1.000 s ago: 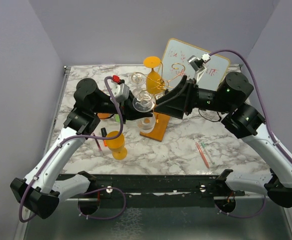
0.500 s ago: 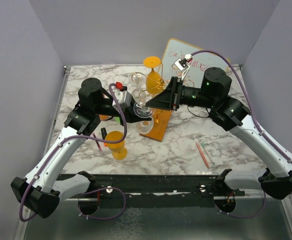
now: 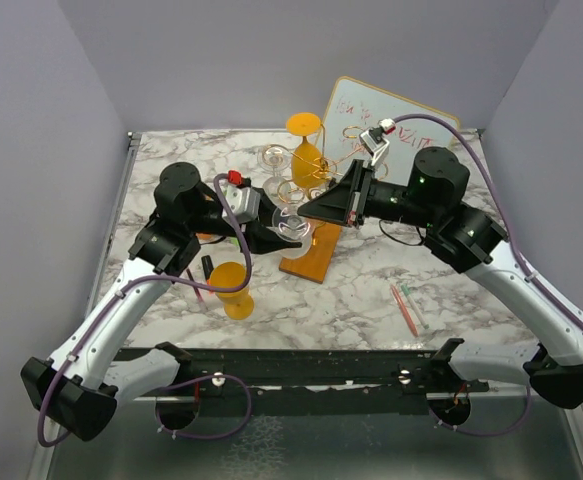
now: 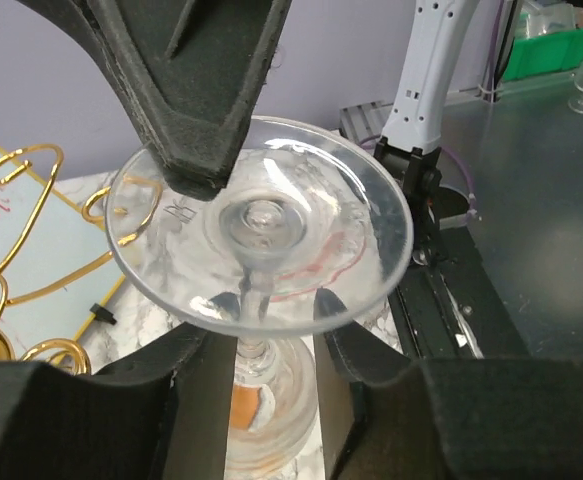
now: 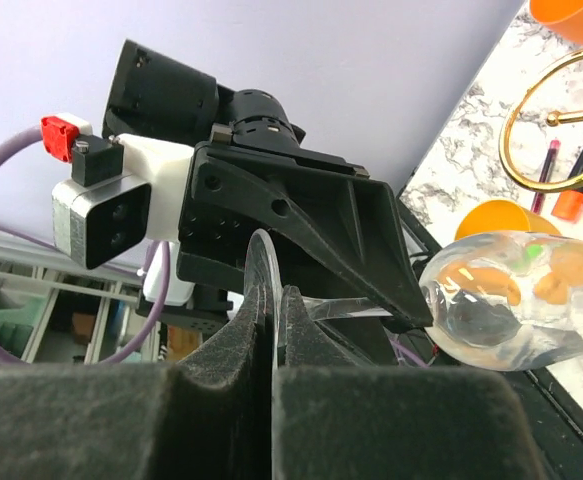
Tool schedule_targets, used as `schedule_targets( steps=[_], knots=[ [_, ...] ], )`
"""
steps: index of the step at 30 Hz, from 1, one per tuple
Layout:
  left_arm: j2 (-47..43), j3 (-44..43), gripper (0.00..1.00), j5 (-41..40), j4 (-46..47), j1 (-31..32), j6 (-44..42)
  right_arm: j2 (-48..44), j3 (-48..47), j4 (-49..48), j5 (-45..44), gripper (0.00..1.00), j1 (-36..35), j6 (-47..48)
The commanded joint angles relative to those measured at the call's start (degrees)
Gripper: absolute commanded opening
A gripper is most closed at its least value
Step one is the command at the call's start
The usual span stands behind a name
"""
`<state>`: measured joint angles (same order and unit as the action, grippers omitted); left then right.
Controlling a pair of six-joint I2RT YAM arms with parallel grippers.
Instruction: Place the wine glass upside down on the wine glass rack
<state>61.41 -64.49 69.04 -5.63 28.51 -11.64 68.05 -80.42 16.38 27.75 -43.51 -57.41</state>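
Note:
A clear wine glass (image 3: 293,222) hangs upside down between my two grippers, just left of the wine glass rack (image 3: 316,168), above its wooden base (image 3: 311,258). My right gripper (image 3: 307,208) is shut on the rim of the glass foot (image 5: 263,262); the bowl (image 5: 511,295) shows to the right in that view. My left gripper (image 3: 274,237) stands open around the stem (image 4: 254,335), with a gap on one side. The foot (image 4: 301,190) faces the left wrist camera, the right finger (image 4: 201,100) pinches its edge, and the bowl (image 4: 271,410) hangs below. Gold rack scrolls (image 4: 11,290) lie at the left.
An orange glass (image 3: 306,135) and clear glasses (image 3: 274,157) hang on the rack. Another orange glass (image 3: 233,285) stands on the table at the front left, with markers (image 3: 207,268) beside it. A whiteboard (image 3: 391,125) leans at the back right. Pens (image 3: 406,305) lie to the right.
The right arm's elbow has swung left and its gripper has shifted. The glass has moved slightly down and right, its foot now facing up. The left arm has barely moved.

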Motion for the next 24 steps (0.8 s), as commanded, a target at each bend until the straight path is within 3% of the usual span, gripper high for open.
schedule_targets(
  steps=[1,6,9,16,18,20,24],
  knots=[
    [-2.91,3.38,0.36,1.4,10.86,0.14,8.79,-2.94,0.5,-3.24,-5.03,0.01,0.18,-2.08],
    [-3.72,5.47,0.35,0.85,15.35,0.15,10.17,-4.57,1.83,-5.69,-6.98,0.01,0.18,-4.52],
    [-3.75,6.25,0.3,0.81,19.78,0.14,13.37,-4.82,2.34,-7.2,-7.6,0.01,0.18,-5.94],
    [-1.89,5.84,0.21,1.23,19.87,0.23,14.94,-5.13,4.22,-10.89,-6.99,0.01,0.18,-8.57],
    [-1.35,5.7,0.17,1.22,19.87,0.31,15.63,-4.99,4.67,-11.42,-6.72,0.01,0.18,-9.07],
    [-0.84,5.84,0.01,1.2,19.87,0.38,15.86,-5.01,5.14,-11.91,-6.59,0.01,0.18,-9.36],
    [-1.43,7.23,0.0,-1.97,19.49,0.4,16.06,-5.24,5.77,-11.81,-7.36,0.01,0.18,-9.09]
  ],
)
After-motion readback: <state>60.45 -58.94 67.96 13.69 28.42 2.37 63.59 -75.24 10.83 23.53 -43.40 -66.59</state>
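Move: The wine glass hangs upside down from the right fingers, its stem already between the open left fingertips. Its middle is about 4 cm below the left hand, 1 cm to its right and level fore and aft. From the right hand it lies about 2 cm back, 2 cm left and 8 cm down. From the left hand the gold rack is roughly 10 cm ahead, 8 cm right and 10 cm lower; the hung clear glass is some 10 cm ahead, 2 cm left and 10 cm down. Both hands rise about 1.5 cm while the left closes on the stem and the right keeps the foot. ##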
